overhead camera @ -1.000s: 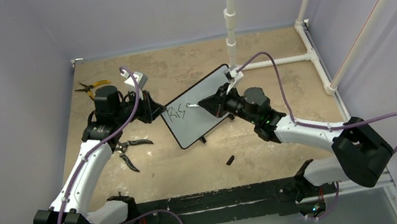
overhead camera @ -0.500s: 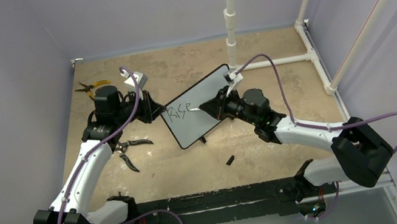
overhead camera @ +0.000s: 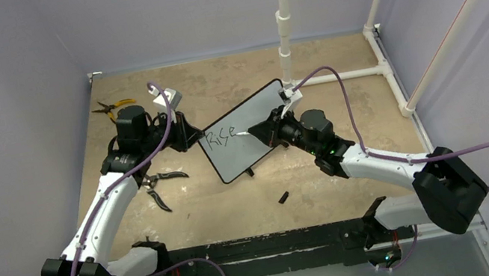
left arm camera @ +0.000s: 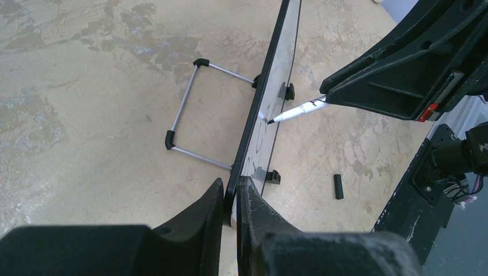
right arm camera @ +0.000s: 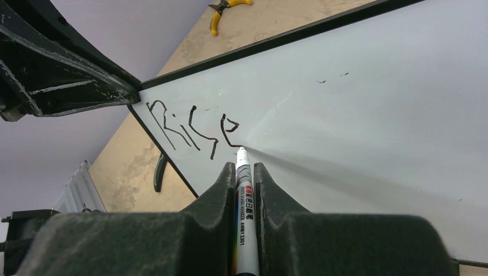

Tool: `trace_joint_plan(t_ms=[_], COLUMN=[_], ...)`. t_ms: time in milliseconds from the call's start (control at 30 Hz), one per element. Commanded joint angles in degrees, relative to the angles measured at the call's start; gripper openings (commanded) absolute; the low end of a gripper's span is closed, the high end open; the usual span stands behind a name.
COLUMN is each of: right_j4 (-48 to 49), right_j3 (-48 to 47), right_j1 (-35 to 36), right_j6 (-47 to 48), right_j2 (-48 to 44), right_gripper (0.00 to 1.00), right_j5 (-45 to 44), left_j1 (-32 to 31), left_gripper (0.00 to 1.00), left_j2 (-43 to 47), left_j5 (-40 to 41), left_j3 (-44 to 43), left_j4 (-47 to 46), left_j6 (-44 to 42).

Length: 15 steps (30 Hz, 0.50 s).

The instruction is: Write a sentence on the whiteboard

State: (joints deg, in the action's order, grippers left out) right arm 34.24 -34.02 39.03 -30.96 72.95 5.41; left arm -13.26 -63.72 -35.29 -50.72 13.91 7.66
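Observation:
The whiteboard [overhead camera: 239, 159] stands tilted on the table, propped on its wire stand [left arm camera: 184, 112]. My left gripper [overhead camera: 191, 134] is shut on its left edge, the black frame [left arm camera: 276, 75] pinched between the jaws [left arm camera: 230, 187]. On the board face [right arm camera: 357, 103] the sentence [right arm camera: 193, 129] reads "Rise" in black. My right gripper [right arm camera: 244, 169] is shut on a white marker [right arm camera: 243, 190]. Its tip touches the board just right of the "e". From above, the right gripper [overhead camera: 261, 131] sits over the board's middle, beside the lettering [overhead camera: 218, 137].
Yellow-handled pliers [overhead camera: 113, 106] lie at the back left. Black pliers [overhead camera: 159, 187] lie under the left arm. The marker's black cap [overhead camera: 284, 196] rests on the table in front of the board. A white pipe post [overhead camera: 283, 17] and pipe frame [overhead camera: 366, 72] stand behind.
The lettering has grown from "Ris" to "Rise". The marker tip has shifted slightly right along the board. The left gripper has held still.

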Motion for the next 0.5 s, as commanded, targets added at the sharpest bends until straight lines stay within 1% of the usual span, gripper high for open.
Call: trace_joint_plan(t_ms=[0,200,233,267,367,467], right_j4=[-0.18,1.01,0.63,0.53,-0.65,-0.65], right_j3=[0.3,1.11,1.61,1.9,2.26,2.82], right_j1=[-0.3,-0.3,-0.39,-0.4,-0.58,-2.42], right_j6=[0.58,3.53,3.43,3.38,5.17,5.88], right_j2=[-1.53,-4.65,-5.45,-6.69,-9.09,-10.68], right_gripper=[0.0,0.0,0.0,0.0,0.0,0.0], right_j5=[-3.89,-1.64,-0.52,-0.6,-0.55,2.31], left_j1=[0.25,0.25,0.25,0.25,0.25,0.25], left_gripper=[0.0,0.0,0.02,0.06,0.25,0.42], left_j2=[1.14,1.3,1.44,1.47,1.34,1.7], left_j5=[-0.58,-0.02,0.05,0.04,-0.04,0.19], left_j3=[-0.05,-0.23,-0.29,-0.27,-0.86,-1.95], left_j4=[-2.49,-2.48,-2.68,-2.85,-3.27,-3.19], left_j6=[-0.73,-0.59,-0.43,-0.23,0.31,0.56])
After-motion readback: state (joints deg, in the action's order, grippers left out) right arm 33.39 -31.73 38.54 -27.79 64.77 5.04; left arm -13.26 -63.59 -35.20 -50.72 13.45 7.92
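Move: With my right hand I hold the marker, its tip on the whiteboard about 4 cm ahead and 4 cm left. The whiteboard's middle is some 3 cm ahead, 2 cm left and 7 cm below; the written word is roughly 2 cm ahead and 8 cm left at my height, the marker cap 14 cm back, 5 cm right and 16 cm down. From my left hand, pinching its upper left corner, the board's middle is about 3 cm ahead, 13 cm right and 9 cm down. I lift the marker tip off the whiteboard at the tail of the "e": after barely moving at first, my right hand speeds up, rising about 3 cm while drawing some 2 cm right and 1 cm back, away from the board, with the fingers tilting up about 5 degrees and keeping their grip on the marker. Late on, my left hand stays in place and starts opening its fingers around the board's corner to let go. ##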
